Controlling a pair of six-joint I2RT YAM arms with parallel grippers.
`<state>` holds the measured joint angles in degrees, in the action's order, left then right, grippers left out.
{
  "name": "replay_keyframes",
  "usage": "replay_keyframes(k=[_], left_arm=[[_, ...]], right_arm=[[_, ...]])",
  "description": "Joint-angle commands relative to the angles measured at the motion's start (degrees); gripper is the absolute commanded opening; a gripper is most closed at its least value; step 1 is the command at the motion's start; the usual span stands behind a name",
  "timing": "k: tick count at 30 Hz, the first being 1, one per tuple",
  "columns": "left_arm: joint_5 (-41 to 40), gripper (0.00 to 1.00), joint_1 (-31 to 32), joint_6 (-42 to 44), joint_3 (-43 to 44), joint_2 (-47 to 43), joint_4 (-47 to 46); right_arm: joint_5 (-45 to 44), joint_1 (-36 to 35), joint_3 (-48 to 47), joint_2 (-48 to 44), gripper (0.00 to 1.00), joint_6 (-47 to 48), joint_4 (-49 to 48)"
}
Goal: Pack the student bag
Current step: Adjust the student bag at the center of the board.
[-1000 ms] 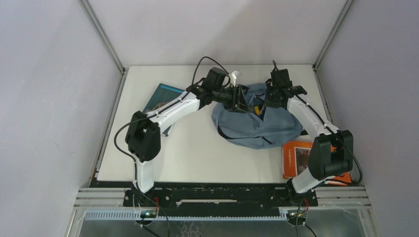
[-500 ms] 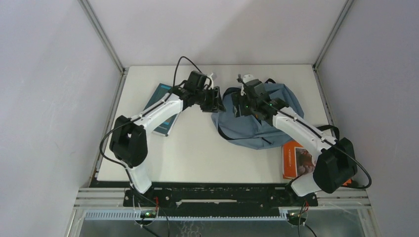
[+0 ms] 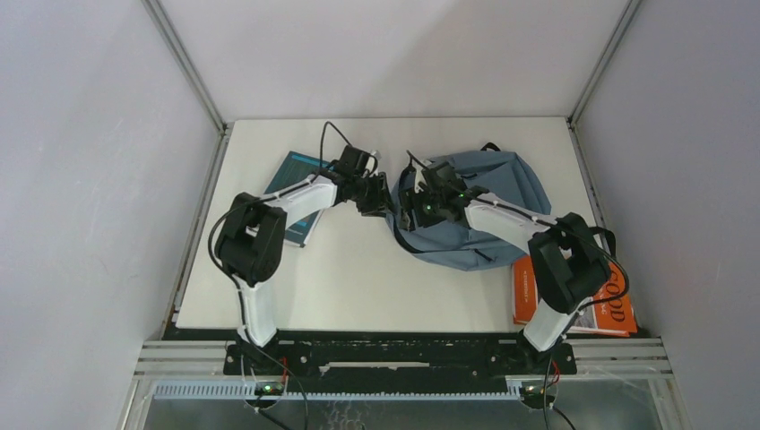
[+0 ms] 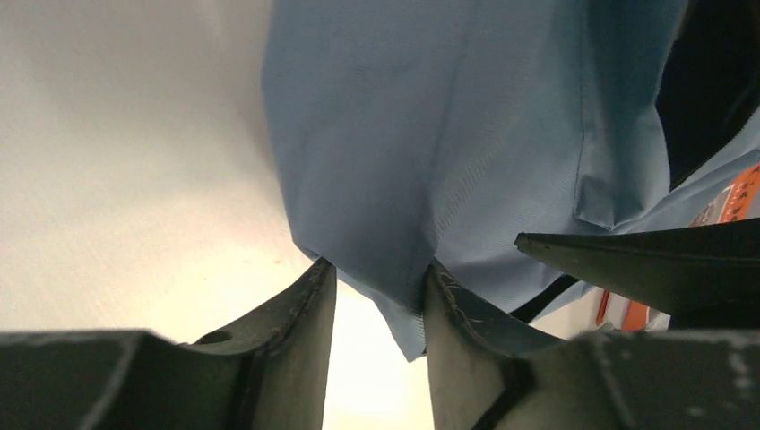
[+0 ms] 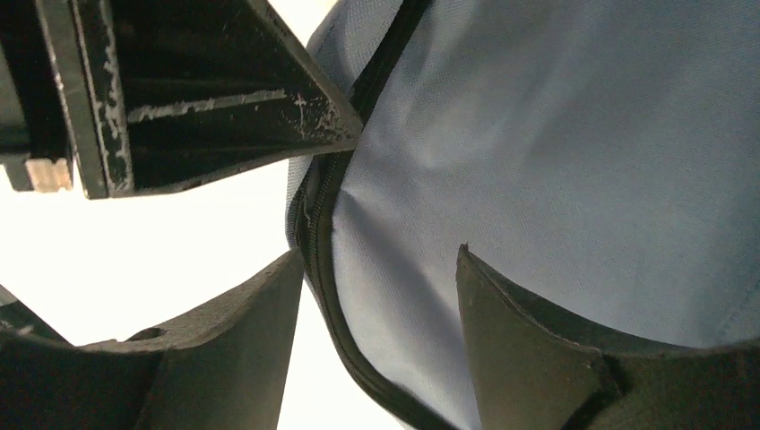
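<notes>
The student bag [image 3: 502, 193], grey-blue with black zipper lines, lies flat at the back right of the table. My left gripper [image 3: 384, 194] is at its left edge. In the left wrist view a fold of the bag [image 4: 430, 134] fills the space between the fingertips, so the left gripper [image 4: 376, 273] is closing on the fabric. My right gripper [image 3: 408, 208] sits just beside it on the same edge. Its jaws stand wide apart in the right wrist view, and the right gripper [image 5: 381, 253] straddles the bag's [image 5: 538, 152] zipper edge without pinching it.
A teal book [image 3: 289, 179] lies on the table under the left arm. An orange book [image 3: 587, 296] lies at the front right beside the right arm's base. The two grippers are nearly touching; the left one's finger [image 5: 224, 98] shows in the right wrist view.
The bag was bunched up and lifted; it now lies flat. The right gripper opened and moved from the bag's top to its left edge. The left gripper drew back leftward and down.
</notes>
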<state>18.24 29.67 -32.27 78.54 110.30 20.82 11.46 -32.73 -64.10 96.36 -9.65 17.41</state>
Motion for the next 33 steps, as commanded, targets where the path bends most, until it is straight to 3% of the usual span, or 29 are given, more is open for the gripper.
replay_keyframes(k=[1,14,20,24,26,30,33], left_arm=[[6.0,0.40,-2.9,-4.3,-1.5,1.9,-7.6],[8.9,0.02,-3.6,-5.9,-2.1,3.9,-9.7],[9.8,0.00,-3.6,-6.2,-2.0,4.5,-10.0],[10.0,0.00,-3.6,-6.2,-2.3,4.0,-10.0],[10.1,0.00,-3.6,-6.1,-2.5,3.8,-9.9],[9.7,0.00,-3.7,-5.8,-3.3,3.3,-9.8],[11.2,0.00,-4.4,-6.6,-4.6,2.7,-11.5]], right_arm=[[0.4,-0.7,-0.6,2.7,0.71,-2.7,-6.3],[0.2,-1.0,-0.6,7.5,0.70,-3.5,-8.7],[-0.3,-3.0,-0.8,7.1,0.73,-3.2,-11.3],[-1.5,-2.8,-2.3,10.6,0.69,-4.5,-10.1],[-2.3,-2.7,-2.3,11.2,0.59,-4.8,-10.0],[-5.0,-1.7,-2.3,7.8,0.01,-5.2,-7.8],[-5.9,0.6,-2.3,0.6,0.00,-6.3,-5.3]])
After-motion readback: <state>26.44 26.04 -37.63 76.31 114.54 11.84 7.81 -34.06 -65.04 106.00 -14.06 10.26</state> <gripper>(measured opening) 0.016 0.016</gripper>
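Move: The student bag's left edge lies some 2 cm ahead of the left hand and about 2 cm below it. The bag's middle is roughly 18 cm to that hand's right, and the blue book's middle about 21 cm to its left, 2 cm farther out. For the right hand, the flap by the bag's black zipper is about 2 cm ahead, 2 cm left and 5 cm down, with the bag's middle some 14 cm right and 1 cm ahead. Left fingers pinch the bag's edge after 2 cm forward-down; right sinks about 5 cm, pinching the zipper flap. ##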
